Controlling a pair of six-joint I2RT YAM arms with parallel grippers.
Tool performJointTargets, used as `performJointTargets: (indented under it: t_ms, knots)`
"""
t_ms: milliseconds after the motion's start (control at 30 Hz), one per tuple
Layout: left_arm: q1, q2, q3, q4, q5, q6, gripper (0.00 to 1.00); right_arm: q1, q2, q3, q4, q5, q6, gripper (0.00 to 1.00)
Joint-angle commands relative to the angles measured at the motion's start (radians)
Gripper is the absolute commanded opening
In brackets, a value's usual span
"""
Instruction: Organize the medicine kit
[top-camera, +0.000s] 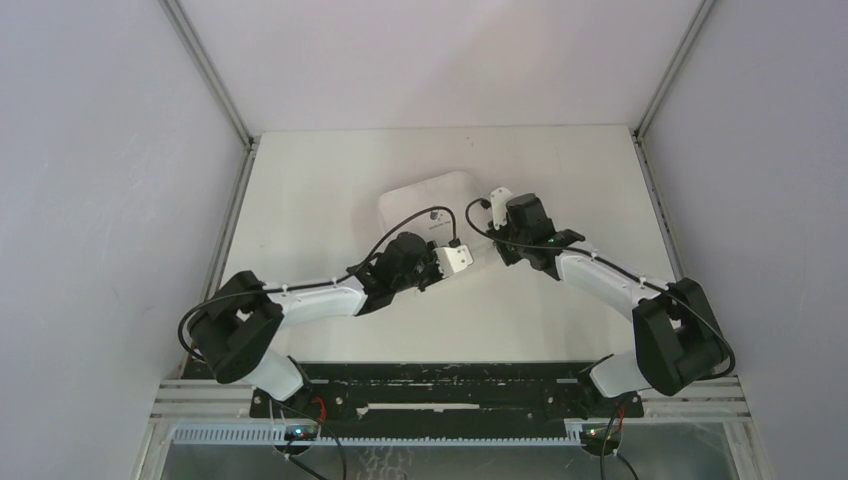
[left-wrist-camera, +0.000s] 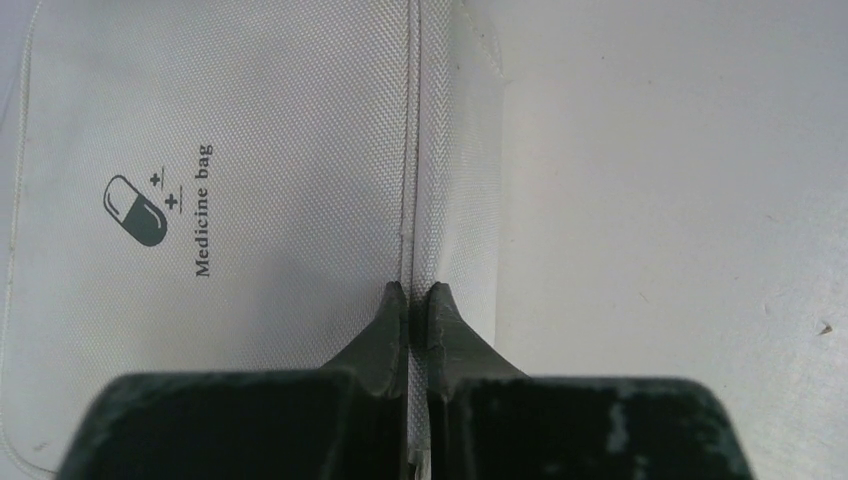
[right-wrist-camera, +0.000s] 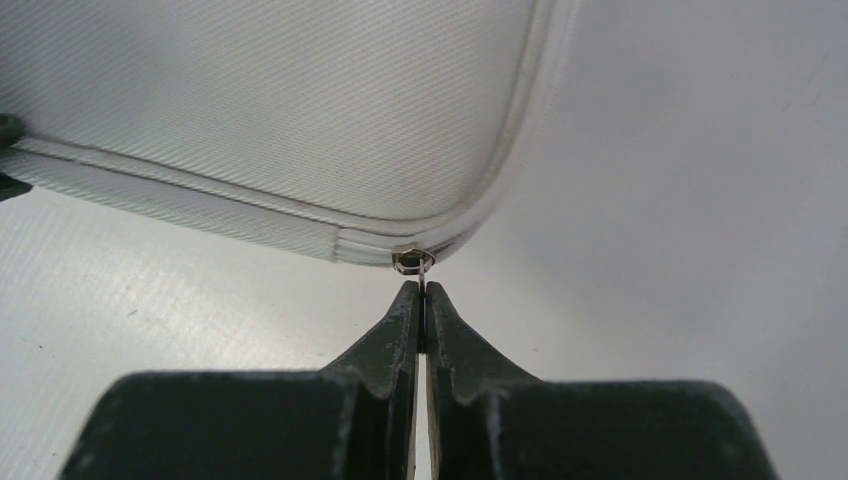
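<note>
The medicine kit (top-camera: 420, 200) is a white square soft case lying closed in the middle of the table. Its lid (left-wrist-camera: 250, 140) carries a pill logo and the words "Medicine bag". My left gripper (left-wrist-camera: 418, 295) is shut on the raised seam along the kit's side edge (left-wrist-camera: 412, 150), at the kit's near side (top-camera: 432, 250). My right gripper (right-wrist-camera: 422, 295) is shut on the thin metal zipper pull, just below the zipper slider (right-wrist-camera: 412, 260) at a rounded corner of the kit (right-wrist-camera: 300, 120). In the top view the right gripper (top-camera: 487, 228) sits at the kit's right side.
The white table (top-camera: 330, 190) is bounded by grey walls on the left, back and right. Both arms reach in from the near edge and meet at the kit. Bare table lies beside the kit in both wrist views (left-wrist-camera: 680, 200) (right-wrist-camera: 700, 180).
</note>
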Motion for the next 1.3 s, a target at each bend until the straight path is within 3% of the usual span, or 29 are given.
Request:
performJointTargets:
  t_ms: [0, 233, 533, 633, 767, 900, 1033, 1267]
  knots:
    - [0.018, -0.010, 0.006, -0.193, 0.013, 0.080, 0.00, -0.063, -0.037, 0.056, 0.005, 0.006, -0.008, 0.00]
    - [0.017, -0.030, 0.070, -0.387, 0.173, 0.170, 0.00, -0.151, 0.030, 0.111, -0.011, -0.051, -0.049, 0.00]
    - [0.016, -0.095, 0.105, -0.541, 0.254, 0.350, 0.01, -0.166, -0.052, 0.068, -0.110, -0.369, -0.034, 0.00]
    - [0.008, -0.125, 0.111, -0.476, 0.260, 0.308, 0.16, -0.158, -0.096, 0.032, -0.117, -0.450, -0.035, 0.00]
    - [-0.078, -0.133, 0.123, -0.367, 0.131, 0.272, 0.48, -0.156, -0.128, 0.002, -0.116, -0.499, -0.040, 0.00]
    - [-0.133, -0.066, 0.190, -0.333, 0.029, 0.271, 0.70, -0.155, -0.107, -0.004, -0.119, -0.513, -0.049, 0.00]
    - [-0.153, 0.039, 0.295, -0.361, -0.018, 0.270, 0.75, -0.156, -0.096, -0.004, -0.112, -0.506, -0.053, 0.00]
    - [-0.165, 0.164, 0.379, -0.360, -0.076, 0.261, 0.71, -0.153, -0.086, -0.004, -0.132, -0.482, -0.060, 0.00]
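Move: The zip pull is already pinched in the right fingers at the medicine kit's front right corner. It lies about 8 cm to the right of the left hand and 3 cm farther out, at about the same height. The left fingers already grip the kit's front edge; the kit's middle is some 8 cm ahead of the left hand, 6 cm to its left and 3 cm lower. From the right hand, that middle is about 5 cm ahead, 12 cm left and 3 cm lower. Still pinching the front edge, the left fingers drag it back about 4 cm, turning clockwise, then open wide, come free and swing right and forward to straddle the edge nearer the corner. The right fingers keep their pinch on the zip pull, working it forward-right about 2.5 cm, then back some 5.5 cm and slightly left, rising and tilting, before holding still. ##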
